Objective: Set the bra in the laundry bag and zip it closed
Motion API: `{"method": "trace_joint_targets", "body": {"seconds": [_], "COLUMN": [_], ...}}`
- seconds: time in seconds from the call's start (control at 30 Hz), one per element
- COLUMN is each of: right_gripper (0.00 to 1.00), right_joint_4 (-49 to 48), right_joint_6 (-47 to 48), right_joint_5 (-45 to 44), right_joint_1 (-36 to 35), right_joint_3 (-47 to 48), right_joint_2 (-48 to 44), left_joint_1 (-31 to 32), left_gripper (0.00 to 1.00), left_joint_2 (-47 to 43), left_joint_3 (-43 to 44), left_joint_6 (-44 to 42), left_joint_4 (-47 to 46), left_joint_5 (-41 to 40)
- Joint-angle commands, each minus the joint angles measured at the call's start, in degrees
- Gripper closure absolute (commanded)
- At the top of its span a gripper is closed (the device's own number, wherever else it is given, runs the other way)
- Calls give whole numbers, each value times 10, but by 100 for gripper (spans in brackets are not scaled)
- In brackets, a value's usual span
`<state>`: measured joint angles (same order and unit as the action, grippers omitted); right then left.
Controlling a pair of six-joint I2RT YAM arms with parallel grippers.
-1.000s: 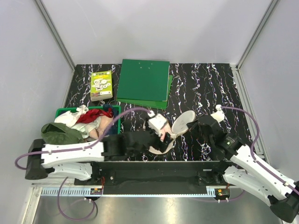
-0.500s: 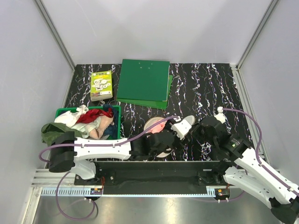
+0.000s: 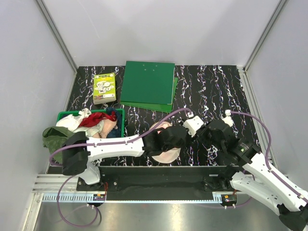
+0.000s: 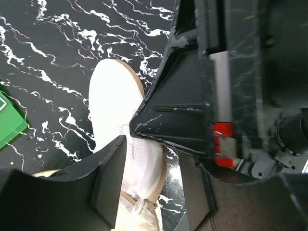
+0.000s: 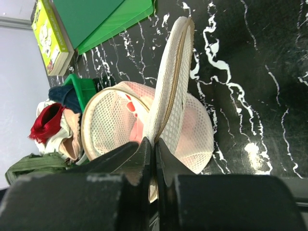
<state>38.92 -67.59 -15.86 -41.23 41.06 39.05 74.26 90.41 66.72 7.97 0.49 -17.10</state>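
Observation:
The laundry bag (image 5: 174, 77) is a cream mesh pouch lying open, one half raised on edge and the other half (image 5: 108, 126) lying flat. The pink bra (image 5: 136, 131) lies inside it and shows through the mesh. My right gripper (image 5: 154, 144) is shut on the rim of the raised half. My left gripper (image 4: 154, 187) stands open astride the bag's mesh edge and tan zip (image 4: 159, 168), close beside the right gripper. From above, the left arm covers most of the bag (image 3: 166, 154).
A green basket (image 3: 65, 115) at the left holds clothes, among them a red cloth (image 3: 96, 119), and an olive garment (image 3: 53, 137) hangs over its near side. Green folders (image 3: 147, 84) and a small yellow-green box (image 3: 104, 87) lie at the back.
My left arm has swung right across the bag until its gripper sits beside the right gripper, and its jaws have narrowed. The right gripper has kept its hold on the rim.

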Motion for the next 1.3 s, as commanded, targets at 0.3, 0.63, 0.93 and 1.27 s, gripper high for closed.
{"method": "trace_joint_targets", "body": {"seconds": [0.3,0.63,0.93,1.27], "right_gripper": [70,5,2,3], "right_joint_4": [-5,56,-102,-276], "right_joint_6": [1,162,151,111], "right_joint_5": [11,63,240,243], "right_joint_1": [0,0,0,0], "right_joint_3": [37,80,-57,-172], "right_joint_2": [-19,-29,-39,-96], "left_joint_1": [-39,-140,-151,-152], "left_gripper": [100,100,100,100], "left_joint_2": [13,-117,-243,-304], "left_joint_3": [30,-136,-280,-338], "left_joint_6": [40,268,462,520], "left_joint_4": [28,-77,-252,-306], "left_joint_5": [38,130,94,70]}}
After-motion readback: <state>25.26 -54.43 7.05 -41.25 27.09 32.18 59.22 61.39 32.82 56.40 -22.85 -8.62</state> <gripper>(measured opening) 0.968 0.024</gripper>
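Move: I already hold the laundry bag's upright lid by its rim in my right hand. The rim stretch I want with my left lies between its half-open fingers, roughly 1 cm farther out and 2 cm below. The bag's pink-filled body is about 11 cm to the left hand's left, 3 cm nearer me and 8 cm lower. The green folders lie some 21 cm ahead and 20 cm left of that hand, about 11 cm down. I sink my left hand a little onto the lid's rim and pinch it shut, then carry it about 11 cm left, dipping first and rising at the end, rolling the wrist some 55 degrees as the fingers come up nearly level. My right hand opens wide and lets the lid go as the left one takes over, lifts briefly, then draws back, left and down beside the lid's lower edge, turning counter-clockwise. ##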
